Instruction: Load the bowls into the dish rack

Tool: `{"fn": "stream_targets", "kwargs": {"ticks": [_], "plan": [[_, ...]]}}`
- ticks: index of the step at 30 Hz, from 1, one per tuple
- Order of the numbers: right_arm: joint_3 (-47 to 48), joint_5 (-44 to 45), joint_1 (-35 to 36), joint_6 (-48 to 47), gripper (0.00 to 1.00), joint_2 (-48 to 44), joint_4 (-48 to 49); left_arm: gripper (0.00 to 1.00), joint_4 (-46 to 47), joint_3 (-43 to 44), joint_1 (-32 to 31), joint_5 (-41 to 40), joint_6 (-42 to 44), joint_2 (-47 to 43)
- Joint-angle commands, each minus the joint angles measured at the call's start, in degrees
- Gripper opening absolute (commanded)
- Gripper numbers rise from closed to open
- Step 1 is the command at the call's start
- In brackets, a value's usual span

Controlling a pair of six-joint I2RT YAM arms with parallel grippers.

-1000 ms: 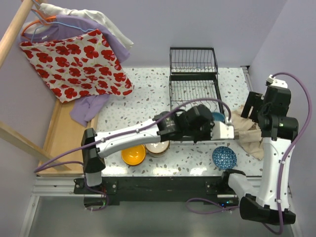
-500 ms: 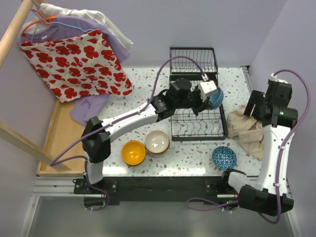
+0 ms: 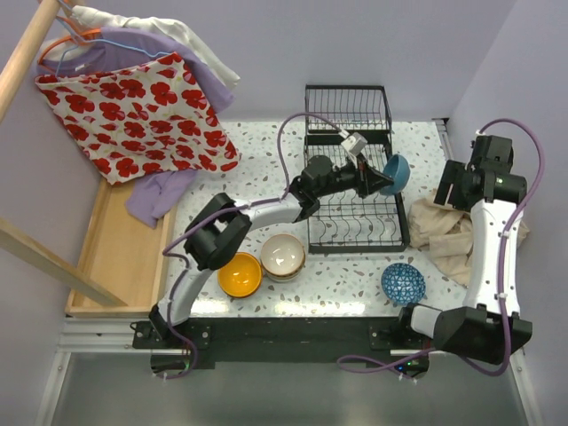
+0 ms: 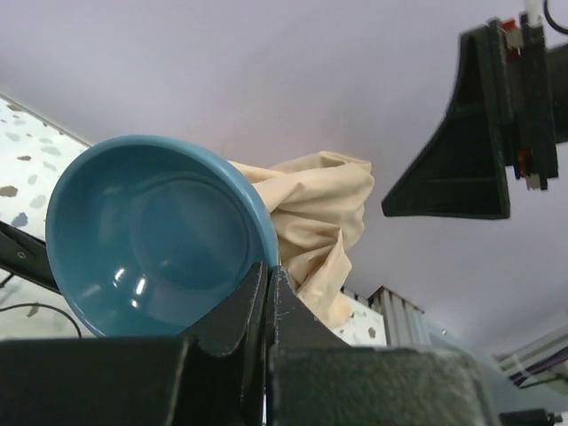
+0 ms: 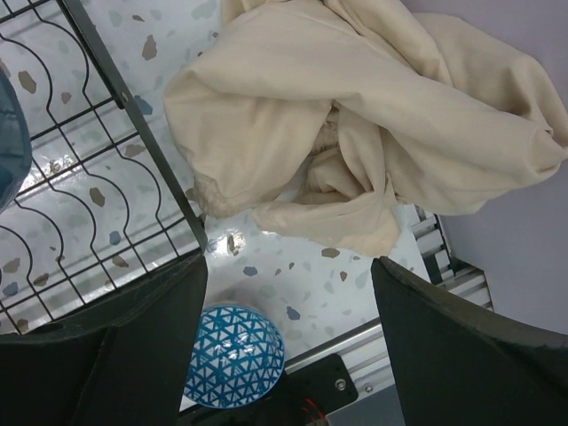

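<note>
My left gripper (image 3: 382, 181) is shut on the rim of a plain blue bowl (image 3: 397, 172), which it holds tilted on edge above the right side of the black wire dish rack (image 3: 351, 226). The left wrist view shows the bowl's inside (image 4: 151, 235), with the rim pinched between the shut fingers (image 4: 282, 306). My right gripper (image 3: 456, 188) hangs open and empty, high above a beige cloth (image 3: 444, 235). Below it, a blue-white patterned bowl (image 5: 235, 355) stands on the table. An orange bowl (image 3: 240, 274) and a cream bowl (image 3: 283, 255) sit in front of the rack.
A wooden tray (image 3: 115, 253) lies along the table's left edge, under hanging clothes (image 3: 138, 106). The crumpled cloth (image 5: 355, 115) lies right of the rack (image 5: 89, 177). The cream bowl seems stacked on another bowl. Purple walls close in at the back and right.
The left arm has carried the blue bowl from the rack's front edge back to its right side, tipping it on edge. The right arm has shifted only slightly.
</note>
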Motion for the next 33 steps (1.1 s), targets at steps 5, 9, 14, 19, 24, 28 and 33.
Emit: {"fn": "stream_targets", "kwargs": {"ticks": [5,9,14,19,24,28,33], "plan": [[0.77,-0.45,-0.27,-0.98,0.78,1.39,1.61,0.0,10.64,10.89,1.48,-6.17,-18.61,9.16],[-0.11,-0.1,-0.27,-0.98,0.78,1.13,1.7,0.0,6.78,12.39,1.66,-9.16,-20.54,10.84],[-1.69,-0.01,-0.27,-1.07,0.78,0.77,1.88,0.0,3.7,13.36,1.66,-10.57,-24.32,12.5],[-2.4,0.6,-0.18,-1.42,0.78,0.34,1.79,0.0,0.18,15.99,1.57,-11.89,-28.72,14.35],[-2.93,1.13,-0.27,-1.77,0.78,0.16,1.44,0.0,-2.01,18.19,1.66,-13.03,-29.77,16.11],[-3.19,1.22,-0.18,-1.86,0.78,0.33,1.79,0.0,-2.9,19.42,1.83,-13.21,-30.21,17.17],[-3.72,1.48,-0.27,-2.03,0.78,0.33,1.97,0.0,-5.01,19.69,1.92,-13.39,-32.58,18.66]]}}
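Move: My left hand holds the blue bowl by its rim. The spot in the rack's tray it is headed for lies about 10 cm ahead, 5 cm to the right and 17 cm below. The patterned bowl sits roughly 15 cm back and 11 cm right, the beige towel some 28 cm right and 3 cm ahead, both about 21 cm down. From my right hand, the rack spot is some 18 cm ahead, 20 cm left and 18 cm below. I lower the blue bowl towards the right side of the tray, my left hand going about 8 cm down and nearly as far forward, drifting a little right; the sinking pauses partway, then resumes. I roll the wrist some 35 degrees, its forward side tipping down, fingers keeping shut on the rim. My open right hand eases down about 2 cm beside the rack. ##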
